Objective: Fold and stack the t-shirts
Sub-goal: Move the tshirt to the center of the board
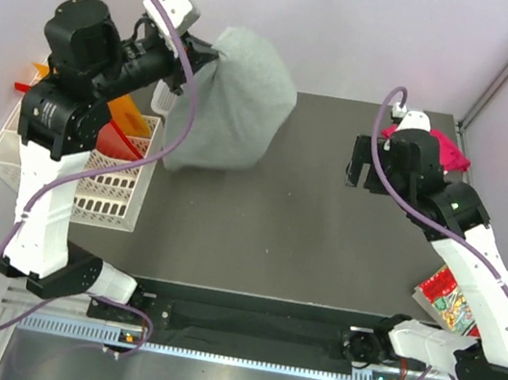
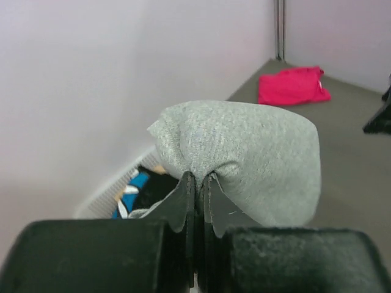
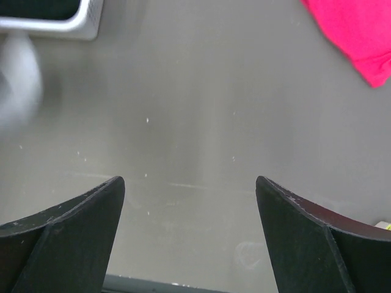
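Note:
My left gripper [image 2: 199, 178] is shut on a bunched fold of the light grey t-shirt [image 2: 250, 155]. The shirt hangs from that gripper [image 1: 198, 56] at the table's back left, and its lower part [image 1: 233, 109] swings free above the dark table. A magenta-pink t-shirt [image 1: 446, 149] lies crumpled at the back right corner, also seen in the left wrist view [image 2: 292, 86] and at the upper right of the right wrist view [image 3: 357, 36]. My right gripper [image 3: 190, 186] hovers open over bare table, left of the pink shirt. Black cloth with blue-white patches [image 2: 137, 186] lies in the basket below.
A white slatted basket [image 1: 108, 190] stands off the table's left edge, with an orange object [image 1: 124, 120] inside it. A thick book with a red patterned cover [image 1: 446, 298] lies at the right edge of the table [image 1: 298, 217]. Pale walls close in behind.

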Available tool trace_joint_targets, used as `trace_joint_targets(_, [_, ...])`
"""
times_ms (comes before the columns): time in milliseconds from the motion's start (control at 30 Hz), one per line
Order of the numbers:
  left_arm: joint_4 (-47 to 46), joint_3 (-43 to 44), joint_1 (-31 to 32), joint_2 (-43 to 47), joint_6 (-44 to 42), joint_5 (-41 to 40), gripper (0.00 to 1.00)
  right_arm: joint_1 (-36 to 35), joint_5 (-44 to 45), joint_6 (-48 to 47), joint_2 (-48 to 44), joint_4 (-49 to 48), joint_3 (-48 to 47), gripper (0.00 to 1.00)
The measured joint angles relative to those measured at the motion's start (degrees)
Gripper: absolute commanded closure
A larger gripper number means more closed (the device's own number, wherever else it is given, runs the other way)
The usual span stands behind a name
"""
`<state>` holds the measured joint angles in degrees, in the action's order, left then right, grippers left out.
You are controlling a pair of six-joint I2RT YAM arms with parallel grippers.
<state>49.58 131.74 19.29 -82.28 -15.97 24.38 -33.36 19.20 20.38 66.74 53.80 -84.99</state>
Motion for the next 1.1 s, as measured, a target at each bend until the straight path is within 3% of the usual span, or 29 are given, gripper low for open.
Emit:
trace_joint_targets(233, [6.2,-11.8,0.0,2.2,1.5,0.2,1.0,0.0,3.6,0.0,-4.8,-1.1,0.1,0.12])
trace_joint_targets(433, [7.0,-13.3,1.0,-1.5,3.9,0.7,1.0,0.0,4.0,0.1,-4.8,-0.6,-2.5,0.13])
trace_joint_targets(567, [6.3,-11.3,5.2,-5.7,5.3,0.4,1.0,0.0,4.8,0.4,-5.3,0.0,-3.0,0.13])
trace_joint_targets(733, [5.7,-9.0,16.9,-12.4,6.5,-0.2,1.0,0.0,6.7,1.2,-7.3,1.5,-3.3,0.14])
trace_joint_targets(867, [4.5,-1.7,24.3,-21.2,7.5,-3.9,1.0,0.0,7.4,2.2,-8.8,3.0,-4.4,0.14])
trace_joint_targets(1000, [-0.5,5.4,25.0,-27.4,5.9,-13.0,1.0,0.0,7.4,3.0,-9.9,3.5,-4.8,0.15])
trace_joint_targets(1067, [-1.6,5.7,24.6,-28.0,4.9,-15.0,0.95,0.0,7.4,3.5,-10.4,3.9,-4.7,0.15])
trace_joint_targets(1100, [-1.2,5.7,24.4,-27.9,4.4,-14.9,0.87,0.0,7.5,3.6,-10.5,4.1,-4.7,0.15])
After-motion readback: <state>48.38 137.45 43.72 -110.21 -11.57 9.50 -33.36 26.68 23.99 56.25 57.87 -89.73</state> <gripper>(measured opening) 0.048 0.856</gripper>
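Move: The left hand holds the grey tshirt hanging high up; the board's center lies about 19 cm to its right, 5 cm ahead and 54 cm below. The white tub stands some 29 cm ahead and 2 cm left, about 50 cm down, and the white rack roughly 8 cm ahead and 28 cm left, 45 cm down. From the open right hand the board's center is about 7 cm ahead, 15 cm left and 29 cm down. Left hand sinks, then swings the still-pinched tshirt some 20 cm right over the board; right hand rises about 7 cm. ##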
